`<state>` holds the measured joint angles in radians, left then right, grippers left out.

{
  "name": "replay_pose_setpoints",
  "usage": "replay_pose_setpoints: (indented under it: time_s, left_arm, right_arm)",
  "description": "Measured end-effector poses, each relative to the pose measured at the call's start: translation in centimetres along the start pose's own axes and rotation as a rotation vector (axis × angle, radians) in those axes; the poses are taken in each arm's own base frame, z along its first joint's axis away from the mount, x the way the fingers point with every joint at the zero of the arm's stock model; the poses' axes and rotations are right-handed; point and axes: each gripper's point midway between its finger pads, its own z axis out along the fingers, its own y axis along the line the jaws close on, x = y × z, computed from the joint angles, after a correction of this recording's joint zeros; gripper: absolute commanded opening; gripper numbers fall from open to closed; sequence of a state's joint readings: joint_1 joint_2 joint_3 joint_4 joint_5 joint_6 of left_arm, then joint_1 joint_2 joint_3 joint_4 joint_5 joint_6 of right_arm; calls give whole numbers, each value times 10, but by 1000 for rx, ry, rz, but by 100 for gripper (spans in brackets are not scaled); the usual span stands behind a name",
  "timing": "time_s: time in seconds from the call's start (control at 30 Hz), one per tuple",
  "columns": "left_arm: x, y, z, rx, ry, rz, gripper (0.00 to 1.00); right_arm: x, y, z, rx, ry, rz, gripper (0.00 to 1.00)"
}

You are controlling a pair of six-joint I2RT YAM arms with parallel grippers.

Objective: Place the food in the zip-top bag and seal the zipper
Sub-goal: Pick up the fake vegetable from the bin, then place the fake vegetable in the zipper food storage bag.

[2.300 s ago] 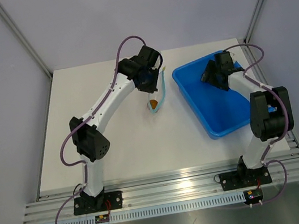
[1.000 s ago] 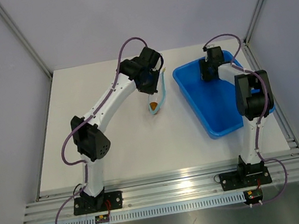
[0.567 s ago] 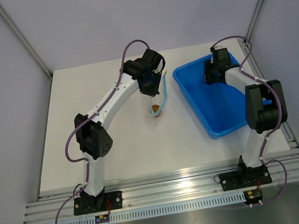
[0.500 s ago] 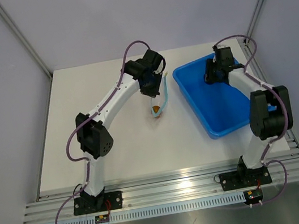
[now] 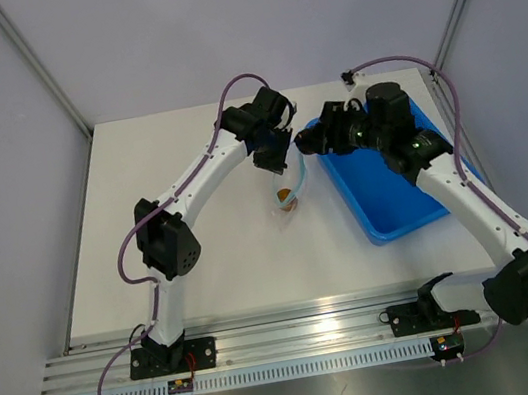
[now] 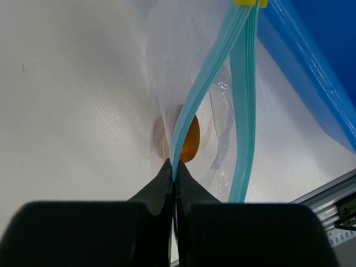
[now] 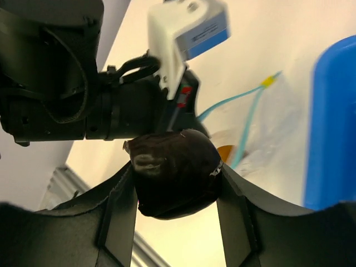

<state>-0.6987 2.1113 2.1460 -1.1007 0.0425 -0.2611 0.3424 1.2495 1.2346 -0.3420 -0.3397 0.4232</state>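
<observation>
The zip-top bag [image 5: 286,186] hangs open from my left gripper [image 5: 276,158], which is shut on one side of the teal zipper [image 6: 191,109]. The zipper's other side [image 6: 243,117] stands apart from it, leaving the mouth agape. An orange-brown piece of food [image 6: 190,139] lies inside the bag on the table. My right gripper [image 5: 305,144] hovers just right of the bag's mouth, shut on a dark purplish-black piece of food [image 7: 175,172]. Past that piece, the right wrist view shows the bag [image 7: 267,144] and the orange piece [image 7: 226,151].
The blue tray [image 5: 396,185] sits at the right of the table, close to the bag, its rim [image 6: 311,72] beside the zipper. A yellow slider tab [image 6: 250,2] caps the zipper's far end. The left wrist housing [image 7: 83,111] crowds the right gripper.
The right arm has swung out of the blue tray leftward to the bag's mouth, carrying the dark piece. The left gripper has shifted slightly right with the bag, opening its mouth wider.
</observation>
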Motion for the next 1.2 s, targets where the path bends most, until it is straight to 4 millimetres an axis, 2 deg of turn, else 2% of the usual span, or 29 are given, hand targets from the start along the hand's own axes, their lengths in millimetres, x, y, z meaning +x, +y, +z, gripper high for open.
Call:
replay_pose_setpoints:
  time_s: [0.07, 0.17, 0.27, 0.33, 0.5, 0.83, 1.0, 1.2]
  left_arm:
    - [0, -2, 0, 11, -1, 0, 0]
    - [3, 1, 1, 4, 12, 2, 0]
    - [7, 10, 4, -1, 27, -10, 0]
    - [11, 12, 6, 2, 42, -15, 0]
    - [13, 6, 4, 53, 45, -5, 0]
    - [6, 11, -1, 99, 21, -29, 0]
    - [7, 10, 0, 112, 22, -32, 0]
    - [8, 0, -2, 150, 22, -33, 0]
  right_arm:
    - [18, 10, 16, -42, 56, 28, 47]
    - [50, 9, 37, -51, 146, 83, 47]
    - [68, 6, 48, -49, 182, 127, 46]
    - [73, 5, 52, -56, 185, 148, 46]
    - [82, 3, 59, -67, 204, 179, 46]
    - [74, 9, 67, -112, 175, 182, 45]
    - [76, 9, 65, -114, 161, 189, 45]
    - [72, 9, 55, -92, 127, 183, 45]
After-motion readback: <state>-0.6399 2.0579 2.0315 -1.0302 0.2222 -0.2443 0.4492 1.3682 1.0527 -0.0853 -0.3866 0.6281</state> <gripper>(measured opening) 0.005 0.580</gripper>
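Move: The right hand, with the dark fake vegetable already in its fingers, has the open bag mouth about 7 cm to its left, 3 cm ahead and 15 cm below. The orange fruit inside the bag lies some 9 cm left, 1 cm ahead and 26 cm down; the blue bin's middle is about 20 cm right, 4 cm ahead and 26 cm down. From the left hand, the mouth's middle is about 2 cm right, 1 cm ahead and 2 cm below. Still gripping the dark vegetable, the right hand swings down and left about 7 cm each way towards the bag mouth, mostly in a quick first stroke, tipping some 10 degrees downward, then hovers beside the left gripper and eases back about a centimetre. The left hand keeps pinching the zipper edge, dips and recovers about a centimetre, and rolls some 5 degrees, its left side sinking. ##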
